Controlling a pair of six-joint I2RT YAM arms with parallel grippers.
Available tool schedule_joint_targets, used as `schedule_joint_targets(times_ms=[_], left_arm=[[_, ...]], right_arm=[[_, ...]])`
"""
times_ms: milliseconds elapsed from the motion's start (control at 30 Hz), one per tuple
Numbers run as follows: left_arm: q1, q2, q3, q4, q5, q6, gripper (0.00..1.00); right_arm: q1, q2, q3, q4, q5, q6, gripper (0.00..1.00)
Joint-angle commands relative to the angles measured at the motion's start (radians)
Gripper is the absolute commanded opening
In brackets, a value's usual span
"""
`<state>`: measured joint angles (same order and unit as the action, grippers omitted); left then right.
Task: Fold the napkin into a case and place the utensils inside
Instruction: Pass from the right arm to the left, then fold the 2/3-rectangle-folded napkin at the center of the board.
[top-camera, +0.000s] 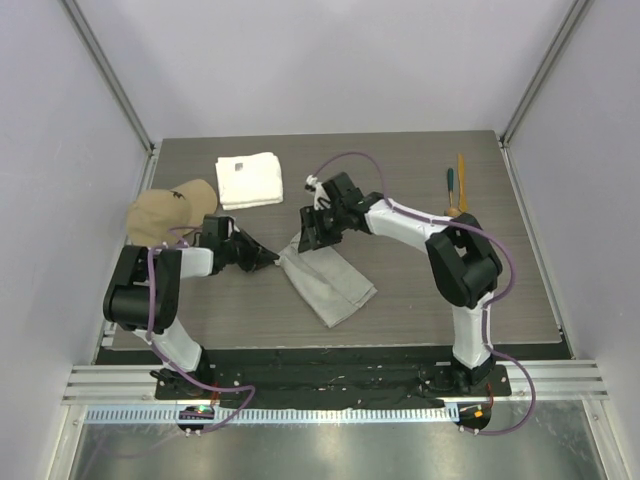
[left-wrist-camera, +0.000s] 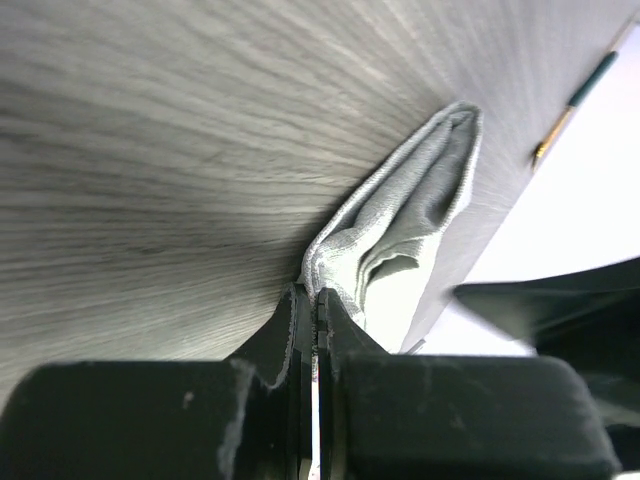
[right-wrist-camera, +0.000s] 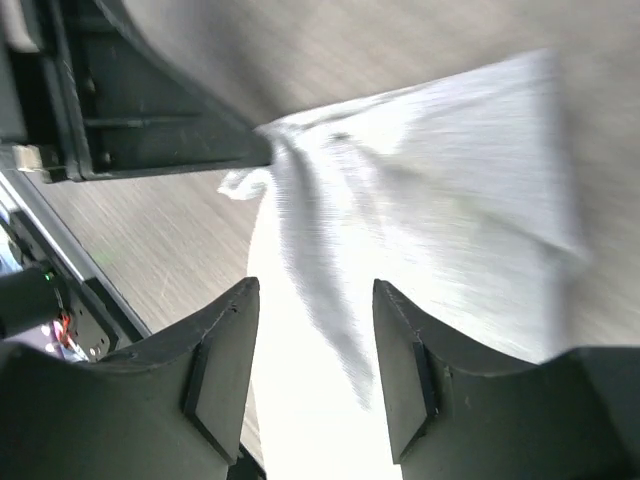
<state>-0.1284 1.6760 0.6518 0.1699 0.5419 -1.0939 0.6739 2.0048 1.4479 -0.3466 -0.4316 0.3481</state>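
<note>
The light-grey napkin (top-camera: 328, 282) lies folded into a long strip in the middle of the table. My left gripper (top-camera: 268, 260) is shut on its far-left corner; in the left wrist view the cloth (left-wrist-camera: 410, 215) bunches up right at the closed fingertips (left-wrist-camera: 318, 295). Over the strip's far end my right gripper (top-camera: 308, 240) stands open, the napkin (right-wrist-camera: 430, 170) showing between and beyond its spread jaws (right-wrist-camera: 315, 290), with nothing gripped. The utensils lie at the back right: a teal-handled one (top-camera: 450, 183) and an orange stick (top-camera: 461, 175).
A thick white towel (top-camera: 249, 180) sits at the back, left of centre. A tan cap (top-camera: 172, 210) lies at the left edge, close behind my left arm. Walls close in the table on both sides and at the back.
</note>
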Motion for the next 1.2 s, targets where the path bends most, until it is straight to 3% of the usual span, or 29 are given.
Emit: schedule_joint_targets(times_ms=[0, 100, 167, 267, 500, 967, 1167], left_arm=[[0.003, -0.032, 0.052, -0.119, -0.022, 0.045, 0.0], [0.003, -0.053, 0.068, -0.156, -0.03, 0.049, 0.0], [0.003, -0.064, 0.08, -0.193, -0.031, 0.051, 0.0], [0.001, -0.079, 0.104, -0.228, -0.049, 0.054, 0.0], [-0.028, -0.075, 0.143, -0.263, -0.065, 0.045, 0.0], [-0.122, -0.059, 0.247, -0.29, -0.152, -0.006, 0.0], [-0.117, -0.053, 0.264, -0.397, -0.201, 0.034, 0.0]], right_arm=[[-0.062, -0.072, -0.03, 0.003, -0.028, -0.041, 0.52], [-0.066, -0.051, -0.044, 0.044, -0.018, -0.047, 0.36], [-0.068, -0.029, -0.067, 0.101, -0.028, -0.032, 0.17], [-0.065, -0.014, -0.122, 0.219, -0.027, 0.02, 0.01], [-0.053, 0.014, -0.231, 0.438, -0.036, 0.143, 0.01], [0.026, 0.028, -0.35, 0.577, 0.074, 0.394, 0.01], [0.024, 0.026, -0.294, 0.485, 0.062, 0.292, 0.01]])
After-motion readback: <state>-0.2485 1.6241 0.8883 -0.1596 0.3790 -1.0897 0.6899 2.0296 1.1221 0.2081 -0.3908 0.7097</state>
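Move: The napkin's middle lies about 5 cm back and 5 cm to the right of the right hand, and some 5 cm below it. From the left hand, which already pinches the napkin's near-left corner, that middle is roughly 12 cm to the right, 4 cm back and 2 cm lower. The white towel lies about 23 cm ahead and 16 cm left of the right hand; from the left hand it is some 24 cm ahead and 9 cm left. Forward and to the right, the right hand first swings about 3 cm clear of the held corner while its fingers shut, then sinks some 6 cm, drawing back, to press its closed tips on the napkin. Staying low, it slides a few centimetres left, twisting clockwise about 15 degrees. The left hand keeps its pinch, rising about 4 cm and going right towards those tips. ##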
